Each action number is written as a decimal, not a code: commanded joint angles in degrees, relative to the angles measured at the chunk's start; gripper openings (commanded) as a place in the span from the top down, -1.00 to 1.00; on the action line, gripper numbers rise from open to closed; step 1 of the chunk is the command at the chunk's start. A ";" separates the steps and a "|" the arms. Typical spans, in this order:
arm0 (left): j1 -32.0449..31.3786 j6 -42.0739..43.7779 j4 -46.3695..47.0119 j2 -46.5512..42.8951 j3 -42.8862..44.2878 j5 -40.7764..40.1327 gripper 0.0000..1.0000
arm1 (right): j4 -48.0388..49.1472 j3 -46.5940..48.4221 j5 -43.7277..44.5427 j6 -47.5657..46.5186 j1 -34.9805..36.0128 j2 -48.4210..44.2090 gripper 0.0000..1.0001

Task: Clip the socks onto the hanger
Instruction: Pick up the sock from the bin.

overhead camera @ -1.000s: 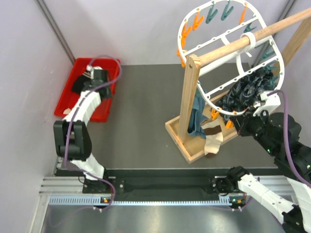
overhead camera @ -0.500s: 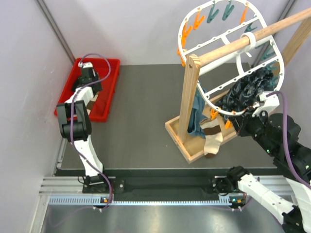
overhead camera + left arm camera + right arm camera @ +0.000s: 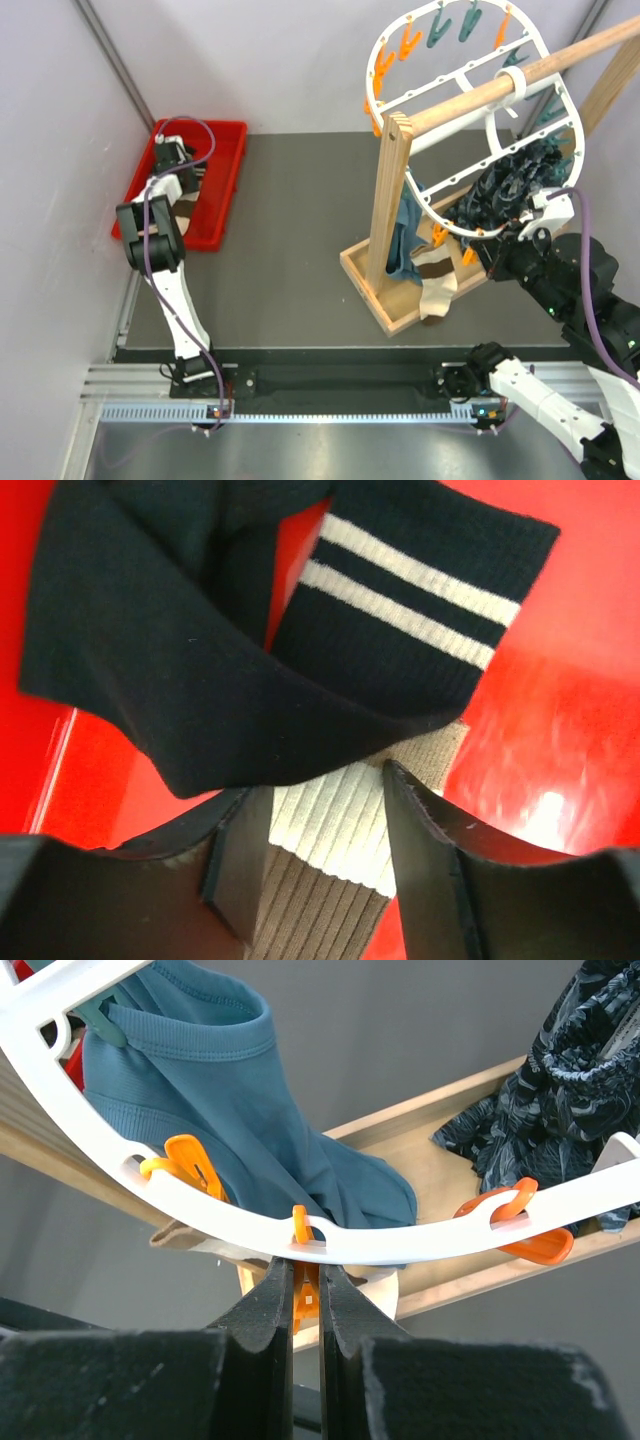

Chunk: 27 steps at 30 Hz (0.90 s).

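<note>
In the left wrist view a brown and cream ribbed sock [image 3: 335, 850] lies in the red bin [image 3: 560, 730], partly under two black socks, one with a white-striped cuff [image 3: 405, 600]. My left gripper [image 3: 322, 790] is down in the bin with its jaws open, one finger on each side of the ribbed sock. The white oval hanger [image 3: 386, 45] hangs on the wooden pole. My right gripper [image 3: 305, 1272] is shut on an orange peg [image 3: 304, 1300] under the hanger's lower rim [image 3: 420, 1242].
A wooden rack with a post [image 3: 388, 200] and a tray base [image 3: 375, 290] stands at the right. A teal garment [image 3: 250, 1120], a dark patterned cloth [image 3: 560, 1080] and a brown and cream sock [image 3: 437, 285] hang from the hanger. Grey walls close in the left and back.
My left gripper has moved left across the red bin, come down over the ribbed sock, and its jaws have narrowed. The right arm has stayed put on the peg.
</note>
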 commanded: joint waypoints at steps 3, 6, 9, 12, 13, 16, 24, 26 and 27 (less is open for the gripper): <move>1.20 1.36 -13.29 7.01 8.52 1.25 0.10 | -1.26 0.37 -1.82 -0.51 0.57 0.86 1.00; 2.70 0.57 -14.71 7.72 9.41 4.42 0.45 | -1.08 0.90 -1.90 -0.51 0.57 0.77 1.00; 3.32 -0.40 -15.94 7.81 9.85 6.60 0.80 | -1.17 1.08 -1.99 -0.42 0.57 1.12 1.00; 3.32 -3.82 -16.38 6.06 10.02 6.97 0.91 | -0.90 1.08 -2.34 -0.77 0.57 1.12 1.00; 3.32 -5.31 -17.34 4.92 10.37 7.23 0.95 | -0.82 1.08 -2.43 -0.95 0.65 1.29 1.00; 3.32 -13.39 -20.50 1.76 11.87 11.00 1.00 | -0.90 1.25 -2.26 -1.30 0.57 1.38 1.00; 3.23 -32.73 -5.77 -24.83 -11.65 29.98 1.00 | -0.11 0.55 -1.82 -2.01 0.57 2.17 1.00; 3.23 -37.46 -1.72 -30.40 -19.92 34.38 1.00 | 0.50 -0.15 -2.17 -2.00 0.57 2.61 1.00; 3.14 -38.97 0.64 -35.38 -22.12 35.87 1.00 | 0.76 -0.50 -2.43 -1.83 0.65 2.61 1.00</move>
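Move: The black sock's middle lies about 4 cm ahead of the half-open left fingers and 3 cm to their left, with a loose fold reaching back to the fingertips. The striped sock's top end sits right between the fingers, its middle some 6 cm back and 1 cm left. The red bin's right wall is about 11 cm to the hand's right, level with it. From the right hand, the black sock lies roughly 42 cm ahead, 70 cm left and 32 cm below. The black sock's loose fold, together with the striped sock's end under it, is pinched as the left fingers nudge a centimetre or two forward and close fully. The left hand then draws it back and to the right, some 9 cm each way, climbing about 7 cm towards the bin's near right side with quickening speed, while the wrist rolls around 40 degrees, left side going down. ##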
